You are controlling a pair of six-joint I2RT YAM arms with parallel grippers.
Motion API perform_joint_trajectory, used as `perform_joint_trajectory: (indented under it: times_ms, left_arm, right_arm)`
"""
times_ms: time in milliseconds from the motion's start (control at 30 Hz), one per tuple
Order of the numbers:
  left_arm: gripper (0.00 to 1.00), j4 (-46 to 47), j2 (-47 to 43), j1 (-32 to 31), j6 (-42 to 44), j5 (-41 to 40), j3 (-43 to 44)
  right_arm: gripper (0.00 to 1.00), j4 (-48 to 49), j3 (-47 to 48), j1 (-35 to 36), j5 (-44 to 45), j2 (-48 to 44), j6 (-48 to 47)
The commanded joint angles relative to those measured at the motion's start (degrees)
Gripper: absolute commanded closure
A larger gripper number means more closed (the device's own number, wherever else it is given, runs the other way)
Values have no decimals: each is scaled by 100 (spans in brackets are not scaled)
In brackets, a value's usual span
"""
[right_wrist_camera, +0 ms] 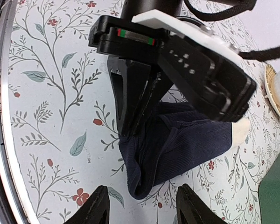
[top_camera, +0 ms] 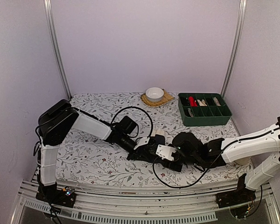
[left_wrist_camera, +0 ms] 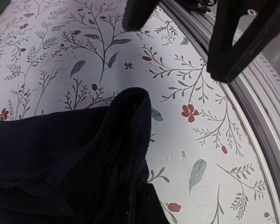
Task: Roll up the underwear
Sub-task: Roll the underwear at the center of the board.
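One dark navy ribbed underwear (right_wrist_camera: 186, 149) lies bunched on the flowered table cover. In the right wrist view my left gripper (right_wrist_camera: 129, 130) comes in from above, shut, with the cloth's folded near edge pinched between its black fingers. The left wrist view shows the same underwear (left_wrist_camera: 60, 158) filling the lower left, and the left fingertips show in front of it. My right gripper (right_wrist_camera: 142, 207) hovers open just off the cloth's rounded end. Its two fingers (right_wrist_camera: 97, 205) stand on either side of that end without touching it. From above, both arms meet at the table's front centre and hide most of the cloth.
A white bowl (top_camera: 154, 93) on a woven mat sits at the back centre. A green divided tray (top_camera: 204, 109) holding small items stands at the back right. A small cream object (right_wrist_camera: 240, 133) lies at the cloth's far end. The metal front rail (left_wrist_camera: 266, 107) runs close by.
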Motion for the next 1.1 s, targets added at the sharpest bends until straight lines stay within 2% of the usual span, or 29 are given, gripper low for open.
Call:
perform_joint_trajectory:
  times_ms: [0, 267, 700, 767, 933, 1067]
  left_arm:
    - [100, -1493, 533, 166, -506, -116, 177]
    - [100, -2163, 1025, 299, -882, 151, 837]
    - [100, -2258, 1255, 489, -1207, 483, 1082]
    - [100, -2290, 1273, 498, -1214, 523, 1106]
    - [100, -2349, 1273, 527, -1176, 608, 1132]
    - [100, -2325, 1198, 525, -1095, 667, 1078]
  right_arm:
    - [50, 759, 89, 280, 789, 487, -509]
    - [52, 1028, 387, 483, 1048, 1409, -1100]
    - [63, 1060, 626, 541, 1593, 2210, -1272]
    - [67, 1021, 660, 539, 1689, 2290, -1275]
    - [85, 981, 695, 535, 1848, 2391, -1190]
    - [90, 738, 792, 420, 1641, 2406, -1024]
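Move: The rolled near end of the underwear, still pinched by the left fingers, lies about 3 cm ahead, 3 cm left and 8 cm below the open right hand; the left fingertips are on the same roll, roughly 2 cm farther left. From the left hand, the free part of the roll is some 2 cm to its right at the same height. The pale waistband sits about 11 cm beyond the roll and 3 cm to the right of it. The underwear's rolled near end stays pinched in the left fingers, which hardly travel but twist some 25 degrees, turning their top side forward in the rolling direction. The right hand comes down about 7 cm onto the roll, first with a shift left and then easing forward, tips over somewhat, and closes its half-open fingers to pinch the cloth just right of the left fingertips. ##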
